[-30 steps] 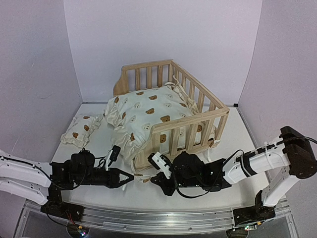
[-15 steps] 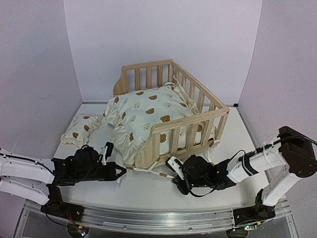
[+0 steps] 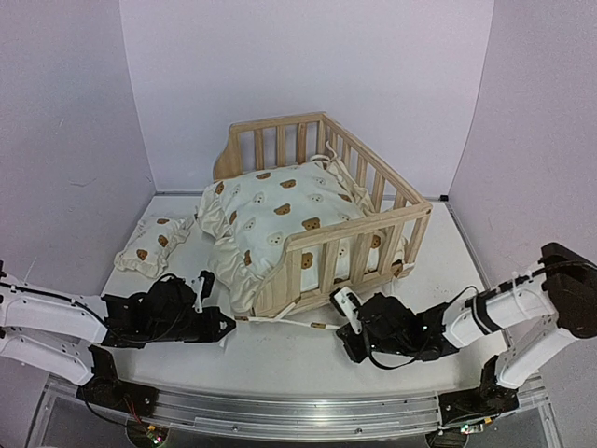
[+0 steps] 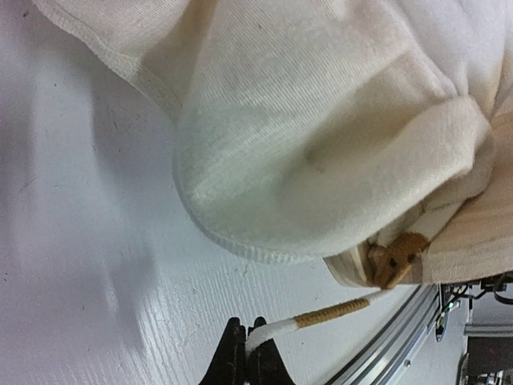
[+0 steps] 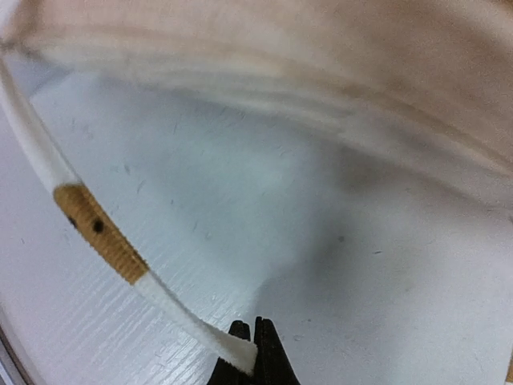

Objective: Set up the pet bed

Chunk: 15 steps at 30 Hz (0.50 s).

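The pine pet bed frame [image 3: 359, 238] stands mid-table with the bear-print cushion [image 3: 280, 219] in it, the ruffle spilling over the open left side. The small matching pillow [image 3: 145, 247] lies on the table to the left. At the frame's near corner, my left gripper [image 3: 227, 326] is shut on a cushion tie [image 4: 337, 311], white with a brown band. My right gripper [image 3: 341, 329] is shut on the end of another tie [image 5: 100, 233]. Both ties [image 3: 280, 319] run taut along the table below the front rail. In the wrist views, the left gripper [image 4: 244, 353] and right gripper [image 5: 252, 353] pinch the ties at their tips.
Purple walls close in the back and both sides. The metal rail [image 3: 298, 411] with the arm bases runs along the near edge. The wooden frame [image 5: 321, 48] hangs close above my right gripper, and the cushion ruffle [image 4: 321, 136] sits just over my left one.
The two grippers have drawn apart: the left pulled back to the left, the right slid to the right along the front rail. The ties between them are now stretched out.
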Available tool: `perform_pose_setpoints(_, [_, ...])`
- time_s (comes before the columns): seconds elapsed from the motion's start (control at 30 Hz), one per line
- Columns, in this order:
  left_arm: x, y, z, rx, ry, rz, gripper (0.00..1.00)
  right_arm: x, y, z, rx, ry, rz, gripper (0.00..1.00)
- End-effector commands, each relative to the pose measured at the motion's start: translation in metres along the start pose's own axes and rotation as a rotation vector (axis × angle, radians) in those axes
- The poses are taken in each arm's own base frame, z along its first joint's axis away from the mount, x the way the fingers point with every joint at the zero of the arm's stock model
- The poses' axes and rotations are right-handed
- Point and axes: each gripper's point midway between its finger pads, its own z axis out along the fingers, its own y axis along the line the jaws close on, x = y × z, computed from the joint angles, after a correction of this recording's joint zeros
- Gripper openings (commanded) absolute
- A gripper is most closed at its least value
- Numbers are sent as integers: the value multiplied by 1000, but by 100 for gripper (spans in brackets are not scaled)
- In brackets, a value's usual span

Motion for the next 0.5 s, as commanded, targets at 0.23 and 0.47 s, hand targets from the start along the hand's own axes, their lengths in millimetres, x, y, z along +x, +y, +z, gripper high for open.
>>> perform_pose_setpoints(0.23, [-31, 39, -48, -162, -206, -173, 0, -17, -116, -73, 391, -321, 384, 0])
perform_pose_setpoints(0.47, [-32, 35, -61, -162, -190, -222, 0, -17, -151, -94, 472, -365, 491, 0])
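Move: Each hand holds a tie end. The place where the ties meet, at the crib's near bottom corner, lies about 10 cm right of the left hand, 2 cm ahead and 3 cm below; it is some 12 cm left of the right hand and 2 cm ahead. From the left hand the mattress ruffle is 6 cm ahead, 2 cm right; the small pillow is about 25 cm ahead, 20 cm left. The slatted panel's middle stands 11 cm ahead of the right hand. Both closed grippers keep their pinch on the tie ends and draw them up and apart from the crib's near corner. The right hand leads, rising nearly 10 cm while going about 4 cm right and a little forward, its fingertips tilting up some 25 degrees; the left mainly rises, about 6 cm, then eases back slightly, tips also lifting. ##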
